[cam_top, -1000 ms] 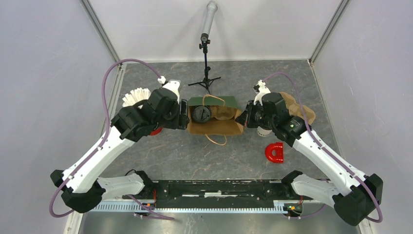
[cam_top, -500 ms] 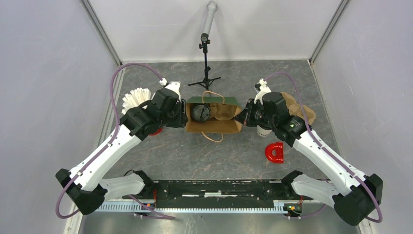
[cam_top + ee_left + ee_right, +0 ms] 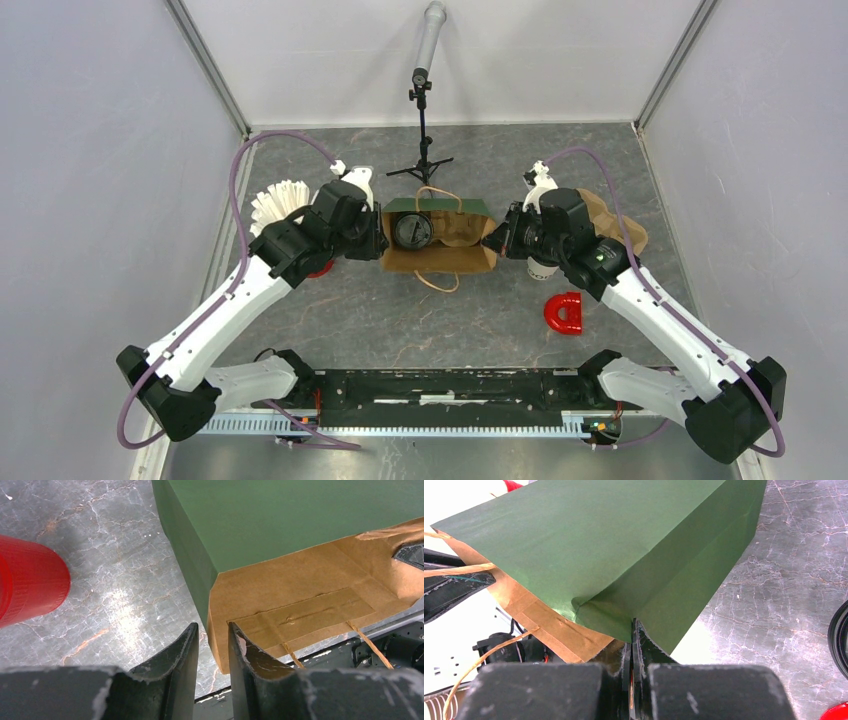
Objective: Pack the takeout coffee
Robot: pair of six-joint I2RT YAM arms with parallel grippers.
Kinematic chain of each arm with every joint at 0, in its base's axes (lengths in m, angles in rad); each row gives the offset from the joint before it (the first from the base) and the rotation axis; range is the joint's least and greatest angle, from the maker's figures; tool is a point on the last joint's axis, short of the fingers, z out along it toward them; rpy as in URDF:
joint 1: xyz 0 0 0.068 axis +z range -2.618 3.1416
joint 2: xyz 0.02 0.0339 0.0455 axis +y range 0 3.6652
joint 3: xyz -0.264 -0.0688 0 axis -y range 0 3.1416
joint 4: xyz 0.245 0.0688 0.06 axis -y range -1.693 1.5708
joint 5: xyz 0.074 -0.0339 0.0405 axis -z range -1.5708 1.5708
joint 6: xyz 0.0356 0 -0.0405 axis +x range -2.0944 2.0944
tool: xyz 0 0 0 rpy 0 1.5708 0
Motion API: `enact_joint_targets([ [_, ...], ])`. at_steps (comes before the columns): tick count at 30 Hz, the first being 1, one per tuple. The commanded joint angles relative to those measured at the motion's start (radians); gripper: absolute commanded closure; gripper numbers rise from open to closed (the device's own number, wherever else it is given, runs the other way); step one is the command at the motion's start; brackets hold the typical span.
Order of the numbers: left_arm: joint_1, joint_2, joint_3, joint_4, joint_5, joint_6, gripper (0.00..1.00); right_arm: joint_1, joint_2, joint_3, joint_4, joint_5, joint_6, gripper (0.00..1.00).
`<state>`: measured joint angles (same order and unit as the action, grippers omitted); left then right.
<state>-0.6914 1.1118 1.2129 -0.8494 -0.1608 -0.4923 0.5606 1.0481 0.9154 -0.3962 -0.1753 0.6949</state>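
Observation:
The green paper bag (image 3: 445, 208) stands open at mid-table, its brown inside showing. Down inside it, toward the left, sits the takeout coffee (image 3: 412, 232); only its round black lid shows. My left gripper (image 3: 379, 239) is at the bag's left rim. In the left wrist view the left gripper (image 3: 212, 626) is open by a narrow gap, and the brown edge of the bag (image 3: 280, 525) lies just at its tips. My right gripper (image 3: 497, 240) is at the bag's right end. In the right wrist view the right gripper (image 3: 632, 622) is shut on a fold of the green bag (image 3: 624, 545).
A red cup of white sticks (image 3: 283, 203) stands left of my left wrist, and the red cup (image 3: 30, 587) is close to the fingers. A brown cardboard carrier (image 3: 612, 222) and a white cup (image 3: 543, 269) lie by the right arm. A red U-shaped piece (image 3: 564, 313) and a tripod (image 3: 424, 160) are nearby.
My left jaws have narrowed at the bag's left rim, and the left arm has swung a little inward. The right gripper and the bag's right end have stayed put.

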Motion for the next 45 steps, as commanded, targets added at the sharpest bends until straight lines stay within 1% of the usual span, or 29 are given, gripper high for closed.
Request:
enact_joint_targets([
  [1, 0.003, -0.014, -0.006, 0.045, 0.02, 0.0, 0.66, -0.004, -0.013, 0.017, 0.036, -0.003, 0.009, 0.99],
  [4, 0.004, -0.021, -0.008, 0.051, 0.021, 0.007, 0.7, -0.004, -0.011, 0.017, 0.036, -0.006, 0.008, 0.99],
  [7, 0.004, -0.036, -0.008, 0.07, 0.039, 0.013, 0.81, -0.005, -0.011, 0.02, 0.036, -0.006, 0.008, 0.96],
  [8, 0.004, -0.04, -0.006, 0.073, 0.046, 0.014, 0.86, -0.005, -0.012, 0.02, 0.035, -0.004, 0.007, 0.94],
  [11, 0.004, -0.042, -0.005, 0.075, 0.052, 0.018, 0.97, -0.005, -0.021, 0.018, 0.02, 0.026, 0.0, 0.83],
  [16, 0.005, -0.053, -0.022, 0.11, 0.099, 0.017, 0.98, -0.007, -0.061, 0.011, -0.013, 0.119, -0.016, 0.68],
  [20, 0.004, -0.055, -0.031, 0.104, 0.104, 0.033, 0.98, -0.006, -0.081, 0.029, -0.049, 0.166, -0.039, 0.53],
  [27, 0.004, -0.066, -0.034, 0.098, 0.12, 0.063, 0.98, -0.007, -0.051, 0.225, -0.179, 0.245, -0.157, 0.25],
  [30, 0.004, -0.065, -0.033, 0.092, 0.123, 0.085, 0.98, -0.007, -0.054, 0.243, -0.182, 0.265, -0.202, 0.15],
  [34, 0.003, -0.07, -0.033, 0.086, 0.122, 0.1, 0.98, -0.013, -0.054, 0.28, -0.208, 0.333, -0.234, 0.02],
  [38, 0.004, -0.081, -0.04, 0.085, 0.14, 0.111, 0.98, -0.046, -0.02, 0.349, -0.271, 0.449, -0.278, 0.02],
  [40, 0.004, -0.088, -0.045, 0.087, 0.153, 0.129, 0.98, -0.074, -0.005, 0.354, -0.298, 0.489, -0.306, 0.02],
  [42, 0.005, -0.089, -0.047, 0.086, 0.156, 0.147, 0.98, -0.125, 0.001, 0.34, -0.323, 0.485, -0.316, 0.02],
  [45, 0.004, -0.092, -0.046, 0.085, 0.198, 0.183, 0.98, -0.225, 0.011, 0.31, -0.353, 0.398, -0.34, 0.02],
])
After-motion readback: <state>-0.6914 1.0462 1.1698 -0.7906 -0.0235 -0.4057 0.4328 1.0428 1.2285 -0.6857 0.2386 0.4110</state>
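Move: Just inside the left hand's open fingers lies the bag's left rim, about 1 cm to the right and level with them; the lidded cup inside the bag sits some 7 cm ahead, 7 cm right and 10 cm below, and the red stirrer pot 8 cm ahead, 16 cm left and 16 cm below. From the right hand the second lidded cup stands about 3 cm ahead, 13 cm right and 15 cm below; the red ring is 5 cm back, 18 cm right and 20 cm below. Closing its fingers, the left hand pinches the bag's left rim and keeps it, drifting only 1-2 cm right and back with a slight clockwise turn. The right hand lets go of the right rim, opens wide and swings some 12 cm right, rising about 7 cm and reaching 5 cm forward, away from the bag and out high above the second cup, its wrist rolling and turning clockwise. ##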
